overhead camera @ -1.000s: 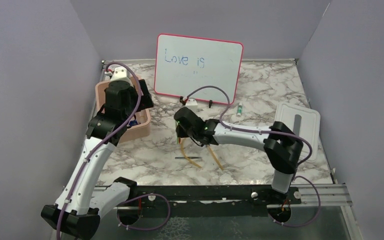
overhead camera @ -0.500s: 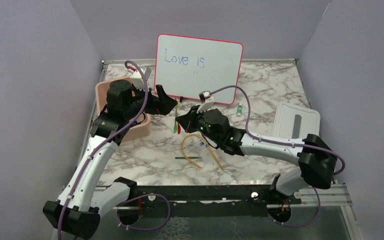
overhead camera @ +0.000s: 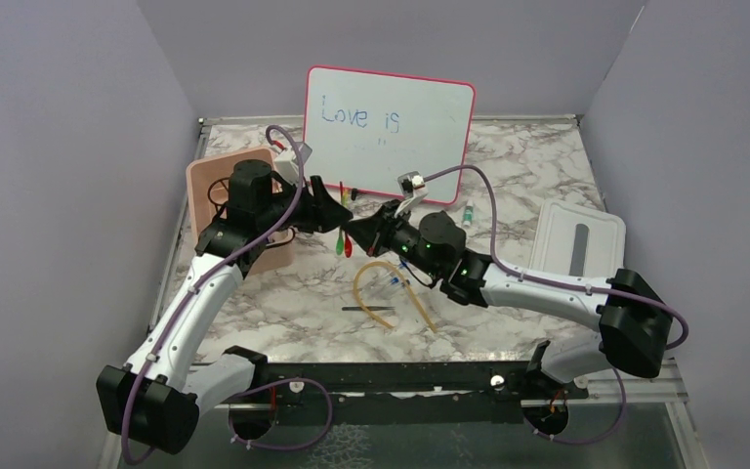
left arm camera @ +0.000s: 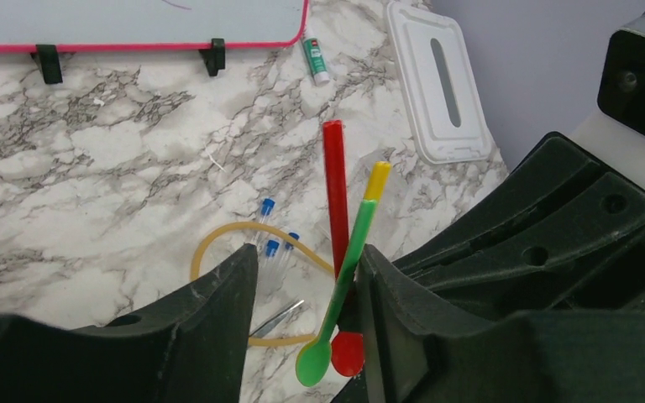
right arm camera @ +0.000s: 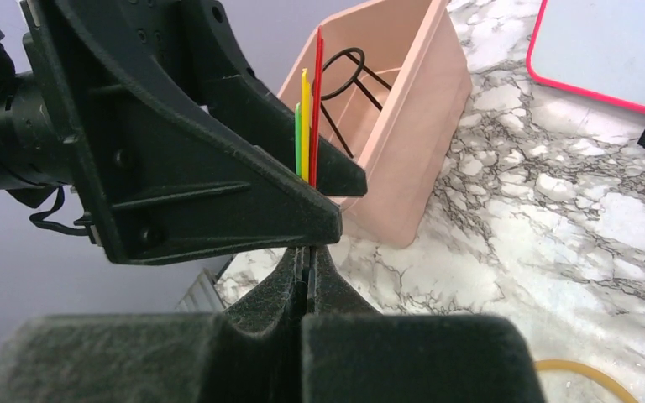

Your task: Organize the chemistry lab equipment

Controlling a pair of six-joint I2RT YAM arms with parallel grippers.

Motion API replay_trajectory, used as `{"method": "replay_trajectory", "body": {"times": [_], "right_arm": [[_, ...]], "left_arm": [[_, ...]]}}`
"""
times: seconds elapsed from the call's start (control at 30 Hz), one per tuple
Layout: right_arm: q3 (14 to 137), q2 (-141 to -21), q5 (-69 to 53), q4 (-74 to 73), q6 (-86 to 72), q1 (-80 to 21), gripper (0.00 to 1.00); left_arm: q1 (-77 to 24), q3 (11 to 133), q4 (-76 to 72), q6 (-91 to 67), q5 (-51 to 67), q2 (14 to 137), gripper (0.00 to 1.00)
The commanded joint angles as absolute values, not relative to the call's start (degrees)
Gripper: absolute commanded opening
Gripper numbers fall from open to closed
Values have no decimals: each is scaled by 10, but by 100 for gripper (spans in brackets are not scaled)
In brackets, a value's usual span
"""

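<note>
My right gripper (overhead camera: pixel 354 233) (right arm camera: pixel 306 253) is shut on the stems of a red spatula (left arm camera: pixel 333 189) and a green and a yellow one (left arm camera: pixel 356 239), held upright above the table. Their spoon ends (overhead camera: pixel 344 245) hang below the jaws. My left gripper (overhead camera: pixel 336 219) (left arm camera: pixel 306 252) stands open around those stems. They lie against its right finger, and the left finger is apart from them. A tan rubber tube (overhead camera: pixel 376 266) (left arm camera: pixel 218 243), blue-capped tubes (overhead camera: pixel 392 281) (left arm camera: pixel 269 249) and a thin metal piece (overhead camera: pixel 356 309) (left arm camera: pixel 275 319) lie on the marble below. A black wire tripod (right arm camera: pixel 348 80) sits in the pink bin (right arm camera: pixel 403 126) (overhead camera: pixel 205 176).
The pink-framed whiteboard (overhead camera: pixel 388 132) stands at the back. A white lid (overhead camera: pixel 581 239) (left arm camera: pixel 437 84) lies at the right. A small green-labelled tube (overhead camera: pixel 468 214) (left arm camera: pixel 315 59) lies near the board's right foot.
My left arm swung from over the bin to the centre, and its jaws narrowed around the spatulas. My right arm lifted the spatulas almost straight up.
</note>
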State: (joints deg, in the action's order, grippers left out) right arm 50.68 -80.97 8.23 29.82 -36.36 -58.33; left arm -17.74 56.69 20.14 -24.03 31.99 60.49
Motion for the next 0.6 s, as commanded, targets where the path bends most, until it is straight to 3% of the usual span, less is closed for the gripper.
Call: {"method": "replay_trajectory", "body": {"times": [0.0, 0.13, 0.2, 0.27, 0.33, 0.57], "right_arm": [[507, -803, 59, 336, -359, -578, 1], [508, -809, 55, 335, -359, -576, 2], [512, -808, 55, 324, -363, -576, 19], [513, -804, 61, 311, -365, -576, 39], [510, -795, 72, 297, -365, -576, 49], [479, -744, 117, 241, -364, -576, 57]], "left_arm": [[-179, 563, 168, -257, 351, 608, 42], [-179, 566, 164, -262, 347, 612, 9], [-178, 569, 165, -259, 328, 613, 0], [-179, 577, 177, -248, 293, 614, 0], [-178, 591, 194, -232, 255, 621, 0], [-177, 649, 282, -177, 51, 669, 0]]}}
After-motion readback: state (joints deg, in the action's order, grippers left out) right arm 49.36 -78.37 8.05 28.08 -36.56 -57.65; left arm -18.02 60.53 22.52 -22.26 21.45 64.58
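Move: The three spoons (red, yellow, green) stand nearly upright in the right hand's shut fingertips, their middle about 3 cm above that hand and 1 cm to its left. The left hand's half-open fingers already straddle them, their middle some 1 cm to its right and 1 cm above. From the left hand the pink bin lies about 23 cm left and 12 cm ahead, 18 cm below; the rubber tubing about 11 cm right and 7 cm back, the tweezers 5 cm right and 9 cm back, both 24 cm below. The left hand shuts its fingers on the spoon handles above the right hand's grip, edging barely a centimetre to the right and up as it does, and the right hand, holding still, then opens about halfway and lets go of them. With the bundle pinched, the left hand carries it some 4 cm forward and then also left, away from the right hand and towards the pink bin, turning about 10 degrees counter-clockwise, while the right hand only begins to draw off about 1 cm to its right. ##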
